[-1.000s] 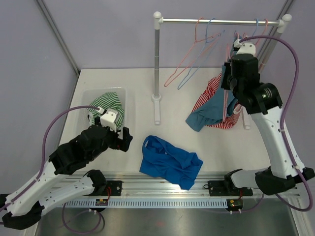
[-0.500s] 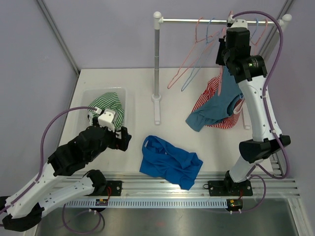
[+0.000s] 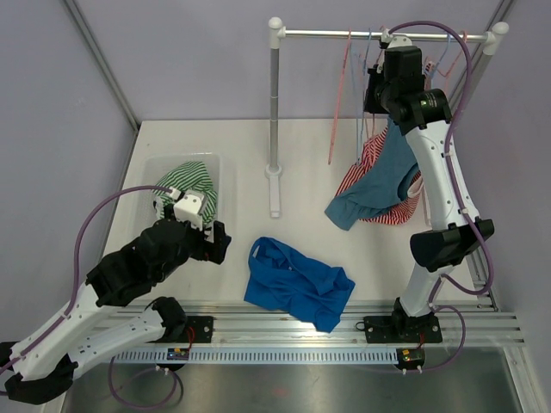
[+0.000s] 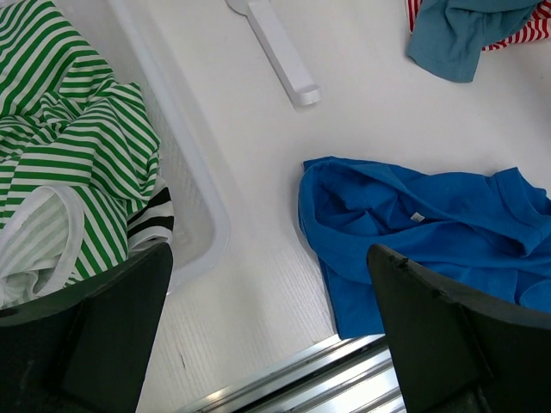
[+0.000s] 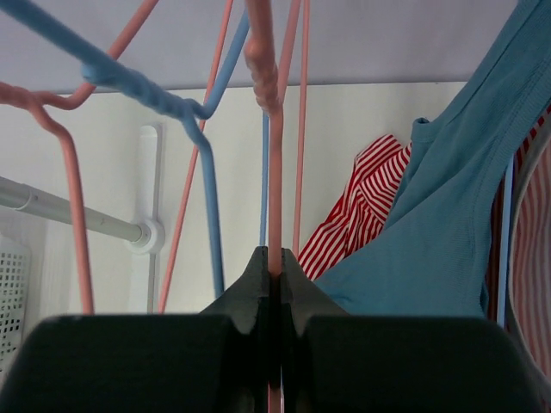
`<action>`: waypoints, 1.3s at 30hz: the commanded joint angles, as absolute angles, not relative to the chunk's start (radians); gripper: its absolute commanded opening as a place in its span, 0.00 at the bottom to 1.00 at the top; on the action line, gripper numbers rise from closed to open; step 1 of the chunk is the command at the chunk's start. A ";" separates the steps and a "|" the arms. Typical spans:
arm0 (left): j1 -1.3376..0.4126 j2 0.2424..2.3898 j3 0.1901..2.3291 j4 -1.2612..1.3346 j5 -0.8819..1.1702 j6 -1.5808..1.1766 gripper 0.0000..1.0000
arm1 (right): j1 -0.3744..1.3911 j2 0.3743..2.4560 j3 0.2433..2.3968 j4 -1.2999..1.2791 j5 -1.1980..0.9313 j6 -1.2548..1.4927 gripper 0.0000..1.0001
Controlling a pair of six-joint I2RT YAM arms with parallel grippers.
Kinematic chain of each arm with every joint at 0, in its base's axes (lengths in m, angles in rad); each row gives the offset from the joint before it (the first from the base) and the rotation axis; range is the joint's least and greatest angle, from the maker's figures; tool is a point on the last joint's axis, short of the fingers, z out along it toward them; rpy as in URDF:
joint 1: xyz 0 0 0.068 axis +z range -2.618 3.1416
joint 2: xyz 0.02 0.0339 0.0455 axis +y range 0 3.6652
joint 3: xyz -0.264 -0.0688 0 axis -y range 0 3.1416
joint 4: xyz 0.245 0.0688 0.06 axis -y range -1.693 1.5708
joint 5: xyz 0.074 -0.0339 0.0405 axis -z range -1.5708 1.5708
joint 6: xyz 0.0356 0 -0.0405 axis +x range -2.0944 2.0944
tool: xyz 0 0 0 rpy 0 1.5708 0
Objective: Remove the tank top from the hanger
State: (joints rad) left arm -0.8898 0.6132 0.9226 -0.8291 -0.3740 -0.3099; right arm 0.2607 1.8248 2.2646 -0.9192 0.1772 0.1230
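Note:
My right gripper is up by the rack's rail, shut on the thin wire of a pink hanger; in the right wrist view its jaws pinch that wire. A teal tank top hangs down just below the gripper, its lower end resting on the table; it also shows at the right of the wrist view. A red-striped tank top lies under it. My left gripper hovers open and empty over the table, between the bin and a bright blue tank top.
Other pink and blue hangers dangle from the rail left of my right gripper. The rack post stands mid-table. A clear bin at the left holds a green-striped top. A metal rail runs along the near edge.
My right arm has shifted left to the rail, still shut on the pink hanger. The spare hangers have swung to hang nearly straight down. The left arm has not moved.

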 commanded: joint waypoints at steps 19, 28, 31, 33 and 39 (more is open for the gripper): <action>-0.896 0.845 1.015 -0.706 -0.353 -0.477 0.99 | 0.258 1.401 2.109 -0.931 0.250 0.107 0.99; -1.164 1.248 1.075 -0.519 -0.344 -0.463 0.99 | 0.256 0.932 1.683 -0.870 -0.035 0.242 0.99; -1.222 1.384 1.075 -0.428 -0.240 -0.425 0.99 | 0.256 0.841 1.580 -0.906 -0.129 0.247 1.00; -1.239 1.454 1.089 -0.403 -0.212 -0.426 0.99 | 0.256 0.812 1.533 -0.952 -0.132 0.232 1.00; -1.270 1.684 1.140 -0.376 -0.204 -0.468 0.99 | 0.256 0.724 1.441 -0.991 -0.135 0.203 0.99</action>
State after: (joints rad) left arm -1.2640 1.6295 1.0859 -0.4538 -0.2302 -0.4465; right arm 0.2596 0.7448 1.4620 -0.9779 -0.0834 0.2169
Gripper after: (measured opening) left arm 0.988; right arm 0.993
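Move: The blue tank top lies crumpled on the table with its middle about 19 cm to the left hand's right, 5 cm back and 23 cm below it; the white basket is some 18 cm ahead and 13 cm left of that hand, the rack foot 20 cm ahead and 14 cm right. The emptied pink hanger is still pinched in the right hand, the rod about 12 cm above and 2 cm ahead; the teal tank top hangs roughly 7 cm to that hand's right, 3 cm ahead and 10 cm below. The pink hanger is let go at the rod as the right fingers spread wide; that hand then draws back towards its base nearly 30 cm, arching up about 11 cm on the way and sinking again, fingertips tipping up. Towards the blue tank top, the open left hand lingers, then sweeps some 22 cm right and 17 cm down, tilting steeper and turning clockwise; it ends low over the cloth's right half, touch not clear. ##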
